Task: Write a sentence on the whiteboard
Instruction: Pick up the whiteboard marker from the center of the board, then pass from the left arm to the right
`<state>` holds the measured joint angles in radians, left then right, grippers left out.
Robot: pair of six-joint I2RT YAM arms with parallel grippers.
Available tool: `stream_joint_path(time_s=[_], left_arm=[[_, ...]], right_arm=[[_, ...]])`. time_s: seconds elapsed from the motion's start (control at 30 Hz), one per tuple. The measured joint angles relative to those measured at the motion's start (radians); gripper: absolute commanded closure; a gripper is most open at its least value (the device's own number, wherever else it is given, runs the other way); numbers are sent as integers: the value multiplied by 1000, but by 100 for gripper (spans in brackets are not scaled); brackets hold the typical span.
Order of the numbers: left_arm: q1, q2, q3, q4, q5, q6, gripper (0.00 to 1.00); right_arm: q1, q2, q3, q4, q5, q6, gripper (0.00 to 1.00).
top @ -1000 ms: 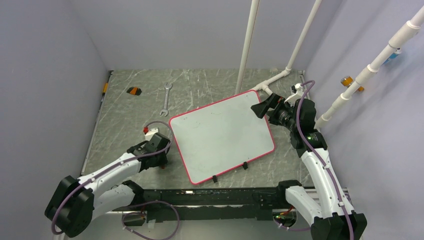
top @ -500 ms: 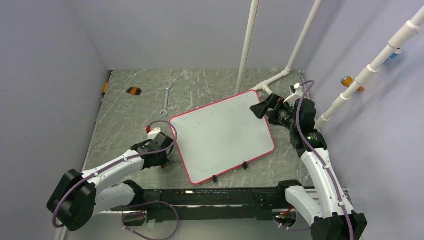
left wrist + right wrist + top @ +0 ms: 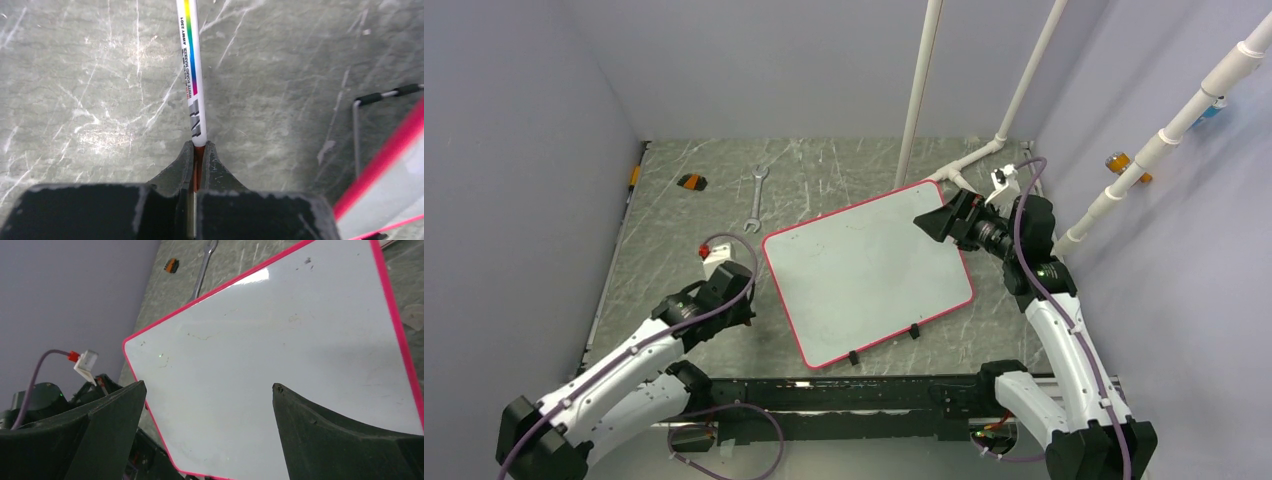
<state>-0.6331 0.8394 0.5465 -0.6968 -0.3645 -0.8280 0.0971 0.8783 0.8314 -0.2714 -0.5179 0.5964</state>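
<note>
The whiteboard (image 3: pixel 864 270) sits tilted on a wire stand on the table, white with a thin red-pink frame. No sentence shows on it, only faint smudges (image 3: pixel 200 336). My left gripper (image 3: pixel 736 303) sits just left of the board's left edge and is shut on a white marker (image 3: pixel 192 75) with a rainbow stripe. The marker's barrel sticks straight out past the fingertips (image 3: pixel 199 148), over the bare table. The board's frame (image 3: pixel 385 165) shows at the right of that view. My right gripper (image 3: pixel 934 222) hovers open above the board's far right corner, nothing between its fingers (image 3: pixel 209 385).
A steel wrench (image 3: pixel 756 195) and a small orange-black block (image 3: pixel 691 181) lie on the table's far left. White pipes (image 3: pixel 919 90) rise behind the board. Two black clips (image 3: pixel 852 356) sit on the board's near edge. A wire stand under the board holds it up.
The left gripper has shut on the marker and its arm has lifted. The right gripper has shifted slightly left over the board's corner.
</note>
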Motion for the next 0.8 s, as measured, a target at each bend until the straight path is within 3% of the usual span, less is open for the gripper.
stream_joint_path(time_s=[0.37, 0.8], left_arm=[[0, -175, 156, -142, -17, 56, 100], [0, -214, 357, -139, 143, 387, 100]], right_arm=[[6, 45, 35, 5, -147, 2, 0], [75, 79, 74, 11, -253, -6, 0]])
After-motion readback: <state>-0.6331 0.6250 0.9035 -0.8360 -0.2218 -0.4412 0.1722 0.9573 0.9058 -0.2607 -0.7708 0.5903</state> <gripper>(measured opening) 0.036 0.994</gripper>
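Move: The left hand already holds the marker, about 7 cm above the table. From this hand the middle of the whiteboard lies some 26 cm to the right, 12 cm ahead and 5 cm lower; the wrench is about 27 cm ahead, 1 cm to the right and 6 cm lower. The right hand, empty and open, has the marker roughly 37 cm to its left, 5 cm back and 18 cm lower, and the whiteboard's middle about 11 cm left, 2 cm ahead and 24 cm below. Still pinching the marker by one brown end, the left hand lifts it almost straight up by about 15 cm, tipping its fingers upward some 20 degrees and, in the later part, turning clockwise as much. Meanwhile the right hand, fingers kept wide open, drifts left above the whiteboard towards the marker, also easing back and a little up, while swinging counter-clockwise. ##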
